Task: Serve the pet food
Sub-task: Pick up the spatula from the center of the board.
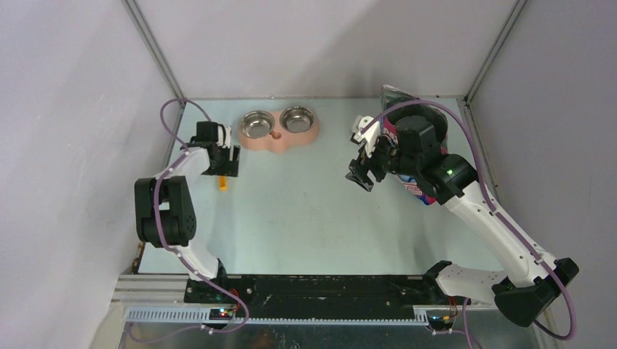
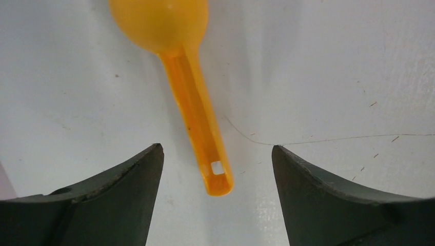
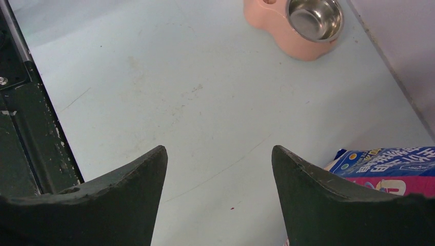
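No pet food pellets show; only their blue, pink and white bag (image 1: 395, 96) is in view, at the right rear and mostly behind my right arm. A corner of the bag (image 3: 390, 166) shows in the right wrist view. My right gripper (image 1: 361, 171) (image 3: 219, 149) hangs open over bare table left of the bag, holding nothing. A yellow scoop (image 1: 223, 183) (image 2: 197, 118) lies on the table at the left. My left gripper (image 1: 222, 163) (image 2: 217, 151) is open just above it. The end of the scoop's handle sits between the fingers, touching neither.
A pink twin-bowl feeder (image 1: 280, 129) (image 3: 297, 25) with two empty steel bowls stands at the back centre. Grey walls close in the table on the left, back and right. The arms' black base rail (image 1: 313, 291) runs along the near edge.
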{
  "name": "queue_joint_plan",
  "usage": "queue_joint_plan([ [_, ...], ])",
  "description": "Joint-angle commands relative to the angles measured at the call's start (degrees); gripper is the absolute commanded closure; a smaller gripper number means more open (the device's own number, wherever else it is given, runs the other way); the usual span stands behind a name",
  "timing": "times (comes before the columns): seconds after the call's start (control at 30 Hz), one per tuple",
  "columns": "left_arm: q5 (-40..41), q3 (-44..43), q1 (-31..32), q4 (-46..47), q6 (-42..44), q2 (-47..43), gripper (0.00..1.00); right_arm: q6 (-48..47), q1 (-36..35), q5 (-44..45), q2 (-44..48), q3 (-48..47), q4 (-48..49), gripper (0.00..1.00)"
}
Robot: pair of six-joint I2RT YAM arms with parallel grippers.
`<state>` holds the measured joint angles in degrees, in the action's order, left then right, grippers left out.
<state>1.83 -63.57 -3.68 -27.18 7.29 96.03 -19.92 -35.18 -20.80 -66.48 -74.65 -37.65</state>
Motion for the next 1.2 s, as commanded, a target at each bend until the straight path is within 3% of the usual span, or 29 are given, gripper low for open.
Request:
queue_joint_plan([
  [0.0, 2.13, -2.05, 1.17, 1.13, -2.0, 2.12, 0.17, -0.03, -0.4, -0.32, 0.92, 0.7, 3.07, 0.22],
  [0.33, 0.95, -1.74, 1.07, 0.37, -3.6, 6.58, 0.24, 0.03, -0.43, -0.23, 0.44, 0.79, 2.94, 0.22],
  [0.47, 0.67, -2.01, 0.87, 0.31, -3.9, 7.71, 0.33, -0.15, -0.46, -0.32, 0.41, 1.17, 3.34, 0.22],
  [0.57, 0.67, -2.25, 0.85, 0.12, -4.04, 7.58, 0.56, -0.16, -0.5, -0.38, 0.1, 1.5, 3.63, 0.22],
  [0.67, 0.76, -2.18, 0.64, 0.04, -4.07, 6.8, 0.73, -0.1, -0.46, -0.38, -0.17, 1.52, 3.59, 0.22],
  [0.73, 0.74, -2.24, 0.49, -0.05, -4.05, 6.23, 0.92, -0.11, -0.42, -0.31, -0.2, 1.45, 3.63, 0.22],
  [0.8, 0.73, -2.18, 0.33, -0.07, -4.04, 5.56, 0.99, -0.12, -0.43, -0.14, -0.35, 1.45, 3.57, 0.22],
  [1.0, 0.05, -2.08, 0.26, -0.87, -2.66, 1.07, 1.0, -0.96, -0.5, -0.05, -0.65, 2.32, 4.06, 0.21],
  [1.17, -4.38, -1.45, 0.25, -2.61, -0.29, -7.9, 1.0, -1.92, -0.51, -1.52, -1.37, 2.44, 3.7, 0.19],
])
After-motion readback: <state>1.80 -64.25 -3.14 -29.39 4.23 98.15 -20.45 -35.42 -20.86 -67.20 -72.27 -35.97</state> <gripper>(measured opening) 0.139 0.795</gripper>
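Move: The spatula lies below the left hand: its middle is about 5 cm ahead, 1 cm to the left and 5 cm down, with the near end of its handle almost under the open fingers and its scoop pointing away, slightly left. The pink double bowl stands some 17 cm ahead of the left hand and 17 cm to its right, 4 cm lower. From the right hand the spatula is about 18 cm ahead, 36 cm left and 29 cm below. The left fingers come down around the spatula's handle near its free end and pinch it from both sides. The hand first sinks about 4 cm, drawing back slightly and tipping a little steeper while the fingers start to narrow; it then stays low as they shut on the handle, and finally rises some 3 cm, keeping its grip. ##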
